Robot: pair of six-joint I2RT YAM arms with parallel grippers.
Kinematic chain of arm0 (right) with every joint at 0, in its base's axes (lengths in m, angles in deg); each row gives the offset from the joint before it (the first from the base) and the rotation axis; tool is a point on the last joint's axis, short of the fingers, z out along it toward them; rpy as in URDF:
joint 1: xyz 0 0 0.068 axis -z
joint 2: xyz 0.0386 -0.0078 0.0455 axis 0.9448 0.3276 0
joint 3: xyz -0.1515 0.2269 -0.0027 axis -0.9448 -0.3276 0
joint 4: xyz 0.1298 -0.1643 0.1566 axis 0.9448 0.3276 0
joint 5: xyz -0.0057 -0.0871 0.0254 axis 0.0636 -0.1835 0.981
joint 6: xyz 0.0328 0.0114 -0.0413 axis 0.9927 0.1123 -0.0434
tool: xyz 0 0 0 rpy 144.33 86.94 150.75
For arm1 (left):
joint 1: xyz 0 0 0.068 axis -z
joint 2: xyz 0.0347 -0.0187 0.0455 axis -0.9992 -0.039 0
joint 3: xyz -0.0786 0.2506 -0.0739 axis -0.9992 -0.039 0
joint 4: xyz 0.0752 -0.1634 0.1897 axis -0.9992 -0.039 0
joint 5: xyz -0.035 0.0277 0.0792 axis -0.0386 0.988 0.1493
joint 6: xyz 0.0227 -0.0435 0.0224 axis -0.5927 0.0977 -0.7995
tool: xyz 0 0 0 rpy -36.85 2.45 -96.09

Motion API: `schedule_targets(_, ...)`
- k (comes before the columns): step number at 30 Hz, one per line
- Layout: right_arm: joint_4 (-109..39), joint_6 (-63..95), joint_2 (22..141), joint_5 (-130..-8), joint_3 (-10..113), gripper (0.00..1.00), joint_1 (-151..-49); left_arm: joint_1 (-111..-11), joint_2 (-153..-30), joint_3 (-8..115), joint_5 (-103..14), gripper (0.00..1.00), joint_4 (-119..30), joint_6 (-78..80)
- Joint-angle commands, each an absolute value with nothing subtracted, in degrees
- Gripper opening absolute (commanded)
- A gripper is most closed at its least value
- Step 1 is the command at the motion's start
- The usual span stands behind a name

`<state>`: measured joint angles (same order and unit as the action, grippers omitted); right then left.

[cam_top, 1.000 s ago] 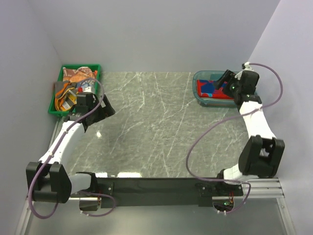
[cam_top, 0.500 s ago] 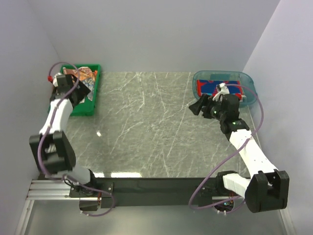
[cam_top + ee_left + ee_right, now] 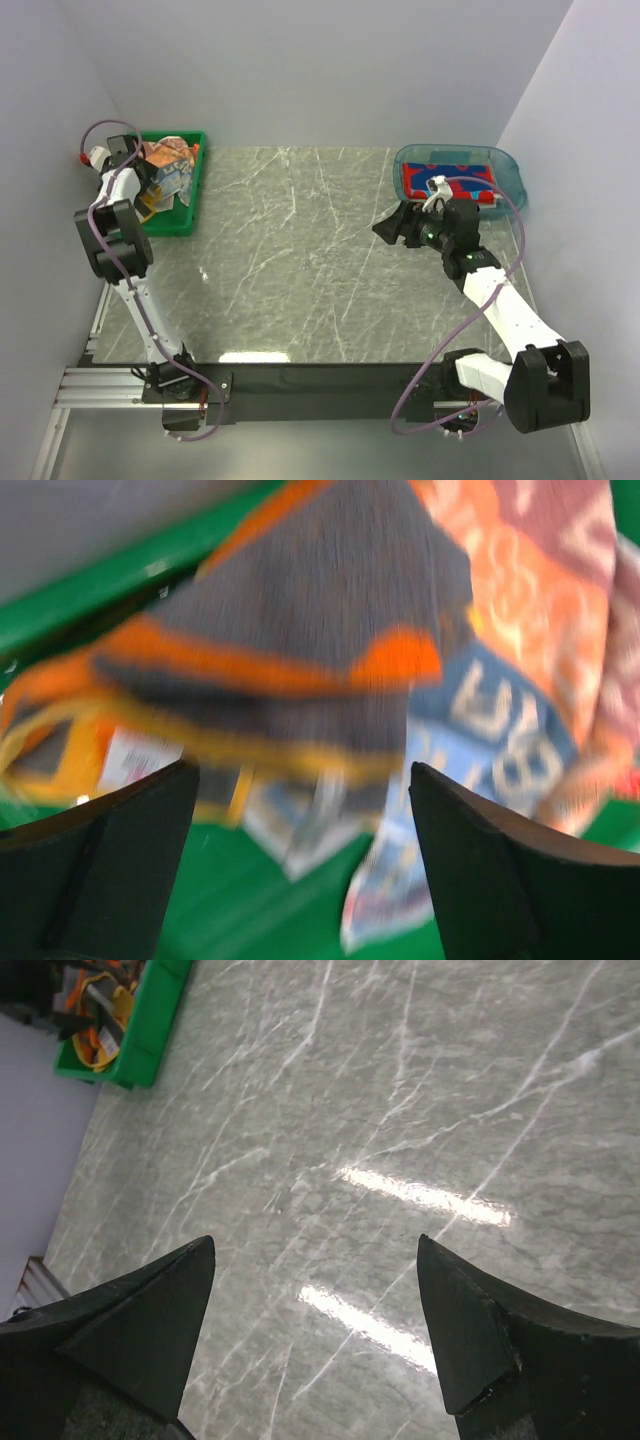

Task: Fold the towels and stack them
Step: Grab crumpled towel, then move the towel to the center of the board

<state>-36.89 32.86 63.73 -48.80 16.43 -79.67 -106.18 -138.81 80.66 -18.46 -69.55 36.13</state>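
Several crumpled towels [image 3: 165, 170] lie heaped in the green tray [image 3: 190, 205] at the back left. My left gripper [image 3: 140, 168] hovers over them, open and empty. In the left wrist view the gripper [image 3: 302, 770] frames a grey and orange towel [image 3: 300, 610], with a blue lettered cloth [image 3: 490, 710] and an orange patterned one [image 3: 540, 570] beside it. A blue towel with red edges [image 3: 440, 180] lies flat in the clear blue tub [image 3: 505, 170]. My right gripper [image 3: 383, 229] hangs open over the bare marble table [image 3: 400, 1080], left of the tub; nothing is between its fingers [image 3: 470, 1320].
Grey walls close in on the left, back and right. The green tray [image 3: 130, 1030] shows far off in the right wrist view. The tray's green floor [image 3: 280, 910] lies under the left fingers. The arm bases and a black rail [image 3: 320, 380] run along the near edge.
My left gripper went from the tray's near edge to above the towel heap. My right gripper came from above the blue tub and moved left over the table.
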Motion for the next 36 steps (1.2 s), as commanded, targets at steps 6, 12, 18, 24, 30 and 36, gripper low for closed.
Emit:
schedule_targets(6, -40.03, 31.81, 66.41, -46.59, 16.66, 0.86, -80.72, -107.28, -144.86, 86.82, -15.39, 0.19, -66.36, 36.46)
schedule_targets(12, -38.81, 31.46, 65.62, -46.68, 17.1, 0.86, -80.81, -107.19, -136.95, 83.21, -15.12, 0.01, -64.07, 31.97)
schedule_targets(18, -36.25, 31.28, 64.3, -47.39, 18.32, 0.85, -80.98, -100.79, -126.93, 86.36, -14.86, 0.01, -68.01, 30.21)
schedule_targets(24, -32.39, 30.14, 61.75, -48.0, 18.94, 0.85, -81.42, -89.99, -121.48, 93.57, -19.07, 0.01, -74.16, 29.59)
schedule_targets(30, -29.75, 29.44, 58.15, -48.0, 18.5, 0.85, -82.04, -76.63, -113.31, 88.05, -25.58, 0.01, -73.47, 31.35)
schedule_targets(36, -26.85, 28.73, 54.19, -49.93, 18.06, 0.85, -82.56, -67.04, -98.73, 64.7, -32.94, 0.04, -63.06, 38.11)
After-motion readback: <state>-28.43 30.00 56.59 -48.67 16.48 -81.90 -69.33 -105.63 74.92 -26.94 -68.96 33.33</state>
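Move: The crumpled gray-and-orange towel lies just under the open left gripper: its middle is about 2 cm ahead, 2 cm left and 4 cm below. The orange-and-blue towel shares the green bin, roughly 9 cm ahead and 6 cm right of the left hand, while the bin's middle sits some 4 cm ahead and 2 cm right. From the right hand, the gray-and-orange towel is about 20 cm ahead, 63 cm left and 14 cm lower. Sink the left gripper the last 3 cm or so into the gray-and-orange towel, easing slightly forward and left, and shut the wide-open fingers to pinch it. Then pull it up out of the green bin and sweep right, about 35 cm, over the table, turning the wrist some 45 degrees clockwise and tipping the fingers upward. Let the empty right hand drift slightly back. ##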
